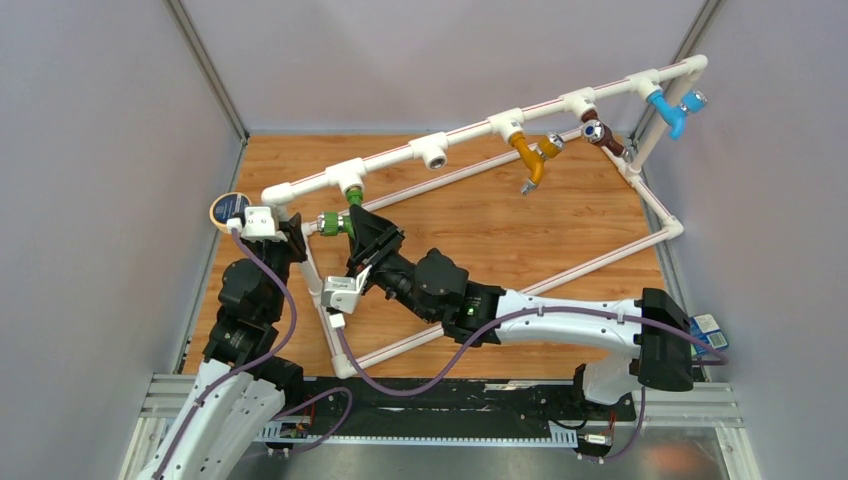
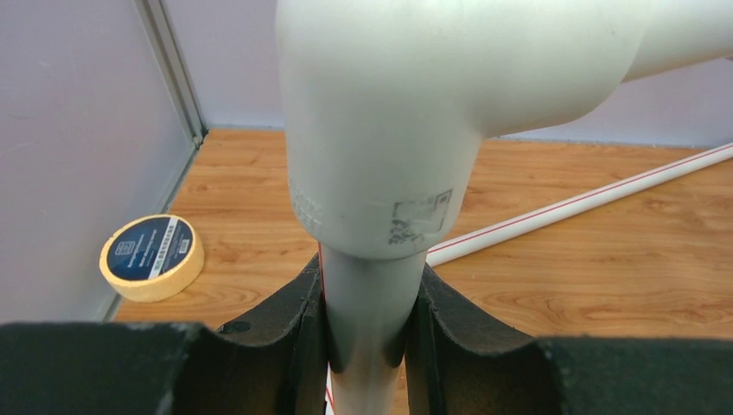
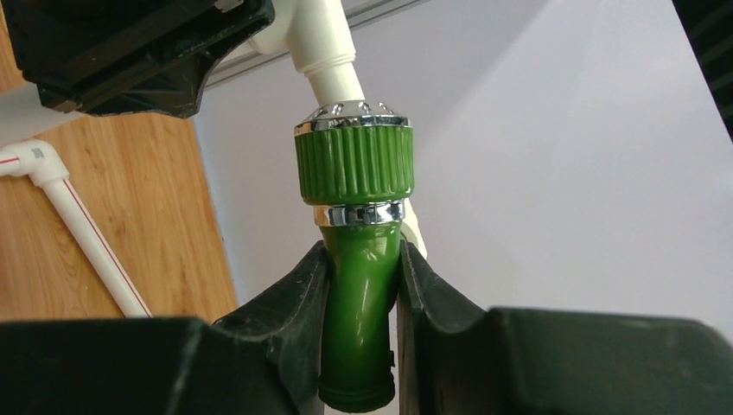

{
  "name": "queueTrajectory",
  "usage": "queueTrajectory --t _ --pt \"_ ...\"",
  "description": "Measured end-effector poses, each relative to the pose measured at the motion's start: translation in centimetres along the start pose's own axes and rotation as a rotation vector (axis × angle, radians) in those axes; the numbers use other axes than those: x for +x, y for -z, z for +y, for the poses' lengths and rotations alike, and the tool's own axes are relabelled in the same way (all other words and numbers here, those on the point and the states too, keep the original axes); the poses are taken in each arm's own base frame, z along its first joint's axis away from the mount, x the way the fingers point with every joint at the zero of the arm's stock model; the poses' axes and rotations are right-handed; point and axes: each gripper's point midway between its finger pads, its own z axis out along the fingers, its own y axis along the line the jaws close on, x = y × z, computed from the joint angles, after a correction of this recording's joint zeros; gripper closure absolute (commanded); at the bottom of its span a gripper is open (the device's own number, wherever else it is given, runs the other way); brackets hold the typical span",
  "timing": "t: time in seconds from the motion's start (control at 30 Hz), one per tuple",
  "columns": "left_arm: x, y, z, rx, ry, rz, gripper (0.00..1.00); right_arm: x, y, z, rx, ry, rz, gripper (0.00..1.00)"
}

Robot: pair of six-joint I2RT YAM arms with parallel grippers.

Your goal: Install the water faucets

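Observation:
The green faucet (image 1: pixel 330 223) hangs under a white T fitting (image 1: pixel 347 178) at the left end of the raised pipe frame. My right gripper (image 1: pixel 356 222) is shut on its green body (image 3: pixel 359 285), just below the ribbed knob (image 3: pixel 353 164). My left gripper (image 1: pixel 298 232) is shut on the white pipe (image 2: pixel 367 320) right under the corner elbow (image 2: pixel 389 130). Further along the top pipe hang the orange faucet (image 1: pixel 530 155), the brown faucet (image 1: pixel 603 135) and the blue faucet (image 1: pixel 668 108).
A roll of tape (image 1: pixel 228 209) lies on the wooden table by the left wall, also in the left wrist view (image 2: pixel 153 256). One T fitting (image 1: pixel 432 152) on the top pipe carries no faucet. Grey walls enclose the table on three sides.

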Motion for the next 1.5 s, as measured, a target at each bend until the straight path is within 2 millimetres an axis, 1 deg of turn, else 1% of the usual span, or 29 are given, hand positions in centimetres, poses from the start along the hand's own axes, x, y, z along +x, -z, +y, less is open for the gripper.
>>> queueTrajectory --t 0.23,0.4,0.53,0.63,0.73,0.93,1.07,1.2,1.5 --pt "0.0 0.0 -0.2 0.006 0.0 -0.001 1.0 0.2 0.1 -0.3 0.1 -0.174 -0.008 1.0" --pt "0.0 0.2 -0.3 0.012 0.0 0.0 1.0 0.4 0.8 -0.1 0.162 -0.298 -0.057 1.0" --pt "0.0 0.2 -0.2 0.007 0.002 -0.001 1.0 1.6 1.7 0.5 0.166 -0.331 -0.095 1.0" --pt "-0.1 0.2 -0.1 0.002 0.004 -0.003 1.0 2.9 2.0 0.6 0.159 -0.336 -0.087 1.0" --pt "-0.1 0.2 0.0 -0.004 0.007 -0.003 1.0 4.6 2.1 1.1 0.138 -0.315 -0.039 1.0" --pt "-0.2 0.2 0.0 -0.008 0.008 -0.005 1.0 5.6 2.2 1.5 0.123 -0.248 0.008 1.0" --pt "-0.1 0.2 0.0 -0.009 0.008 -0.004 1.0 5.4 2.2 1.2 0.121 -0.192 0.039 1.0" --pt "-0.1 0.2 0.2 -0.019 0.01 -0.004 1.0 4.8 2.1 0.8 0.119 -0.126 0.126 1.0" --pt "-0.2 0.3 0.3 -0.023 0.009 -0.005 1.0 4.5 2.6 0.3 0.098 0.105 0.299 1.0"
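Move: The green faucet is already in the right gripper, its threaded end at the leftmost tee's socket, about 5 cm ahead of that hand, 1 cm left and 2 cm above. The next empty tee lies some 10 cm ahead and 14 cm right, the pipe frame's left elbow roughly 4 cm ahead and 14 cm left. From the left hand, holding the post below that elbow, the leftmost socket is about 3 cm ahead, 13 cm right and 6 cm higher. Rolling about 20 degrees first, its left side rising, the right hand then sweeps some 4 cm to the right, forward and down below the leftmost tee, and finally comes up a little while undoing that roll and turning clockwise to about 20 degrees. Its fingers keep their hold on the faucet, whose threaded end is still at the socket; the left gripper keeps the post in place. ##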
